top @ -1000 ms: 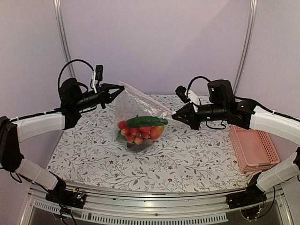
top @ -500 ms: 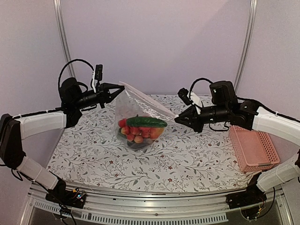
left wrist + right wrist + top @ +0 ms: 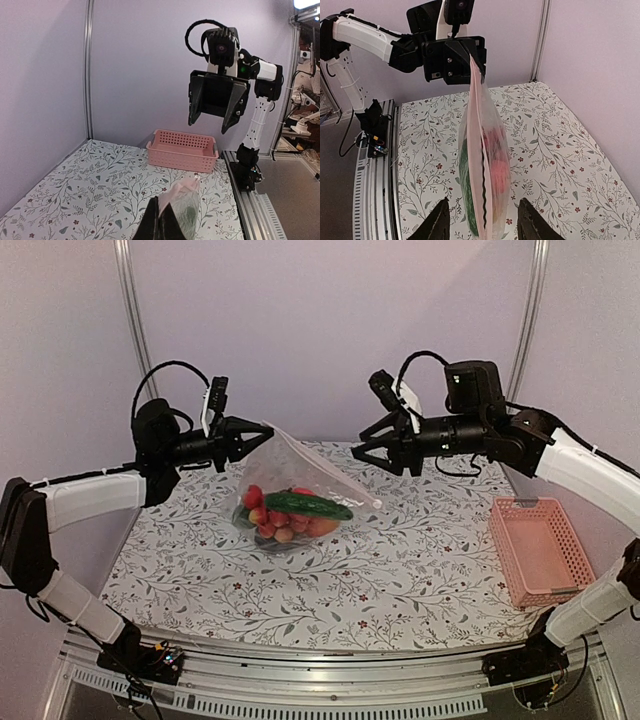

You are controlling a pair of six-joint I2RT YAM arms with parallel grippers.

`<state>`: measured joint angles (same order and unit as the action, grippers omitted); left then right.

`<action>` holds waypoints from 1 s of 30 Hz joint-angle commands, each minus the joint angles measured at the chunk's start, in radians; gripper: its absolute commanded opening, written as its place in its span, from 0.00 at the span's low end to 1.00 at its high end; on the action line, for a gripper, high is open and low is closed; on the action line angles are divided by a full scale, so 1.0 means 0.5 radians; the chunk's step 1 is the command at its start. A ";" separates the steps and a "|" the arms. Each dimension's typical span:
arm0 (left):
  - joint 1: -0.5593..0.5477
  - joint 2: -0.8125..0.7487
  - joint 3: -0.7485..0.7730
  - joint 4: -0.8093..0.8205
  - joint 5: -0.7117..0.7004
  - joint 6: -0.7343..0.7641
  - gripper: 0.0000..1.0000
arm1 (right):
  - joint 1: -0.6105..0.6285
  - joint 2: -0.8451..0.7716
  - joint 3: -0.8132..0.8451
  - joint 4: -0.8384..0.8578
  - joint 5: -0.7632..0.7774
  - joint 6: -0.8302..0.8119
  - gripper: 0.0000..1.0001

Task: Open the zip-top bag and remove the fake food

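The zip-top bag [image 3: 305, 472] hangs by its top left corner from my left gripper [image 3: 264, 429], which is shut on that corner. Its bottom hangs above the table with the fake food [image 3: 292, 514] inside: red round pieces, an orange one and a long green one. The zip edge slants down to a free right corner [image 3: 375, 502]. My right gripper [image 3: 366, 453] is open above and to the right of that corner, touching nothing. In the right wrist view the bag [image 3: 483, 150] shows a narrow slit along its zip edge, below the open fingers [image 3: 441, 223]. The left wrist view shows the pinched bag [image 3: 188, 202].
A pink mesh basket [image 3: 540, 552] stands at the table's right edge and also appears in the left wrist view [image 3: 182, 150]. The flower-patterned tablecloth [image 3: 200, 580] covers the table. Metal frame posts [image 3: 128, 310] stand at the back corners.
My right gripper has opened, let go of the bag's right corner and risen up and slightly to the left. The bag has sagged at its free corner, still held by the left gripper.
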<state>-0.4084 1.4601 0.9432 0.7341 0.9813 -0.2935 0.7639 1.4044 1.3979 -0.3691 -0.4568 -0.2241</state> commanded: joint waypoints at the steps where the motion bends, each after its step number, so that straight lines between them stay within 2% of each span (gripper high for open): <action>1: -0.037 0.010 0.085 0.024 0.058 0.032 0.00 | 0.006 0.200 0.185 -0.106 -0.068 0.027 0.44; 10: -0.059 0.035 0.110 0.007 0.071 0.028 0.00 | 0.050 0.413 0.303 -0.188 -0.103 0.016 0.39; 13: -0.069 0.054 0.119 0.011 0.072 0.026 0.00 | 0.063 0.441 0.309 -0.199 -0.088 0.019 0.31; 17: -0.074 0.081 0.143 0.011 0.053 0.009 0.00 | 0.082 0.477 0.339 -0.221 -0.059 0.014 0.08; 19: -0.074 0.105 0.176 -0.020 0.005 0.005 0.00 | 0.089 0.499 0.366 -0.228 -0.083 0.022 0.01; 24: -0.075 0.230 0.349 -0.261 -0.248 -0.014 0.00 | 0.092 0.551 0.439 -0.188 -0.252 0.116 0.00; 27: -0.074 0.361 0.516 -0.471 -0.447 -0.044 0.00 | 0.094 0.571 0.431 -0.050 -0.292 0.229 0.00; 30: -0.055 0.524 0.697 -0.657 -0.611 -0.122 0.11 | 0.092 0.580 0.386 0.169 -0.253 0.440 0.00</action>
<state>-0.4412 1.6405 1.1942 0.5476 0.8463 -0.3096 0.8005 1.6768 1.5925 -0.4072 -0.5529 -0.1318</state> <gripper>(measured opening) 0.045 0.005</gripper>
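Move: The middle of the bag's open pink rim runs some 5 cm to the right gripper's left, 1 cm ahead and 6 cm below it; from the left gripper, which still pinches the rim's left corner, it is about 12 cm right, 2 cm back and 5 cm down. From the right gripper, the rim's loose right corner hangs 4 cm right, 1 cm back and 13 cm down, and the cucumber lies about 9 cm left, 1 cm back and 15 cm down. Sweep the open right gripper left and down onto the rim, some 6 cm lower, shut its fingers on the edge short of the loose corner, then draw it slightly up and farther left, tipping the fingers a little. Hold the rim's left corner nearly still with the left gripper, then late swing it about 6 cm forward and a little right. ##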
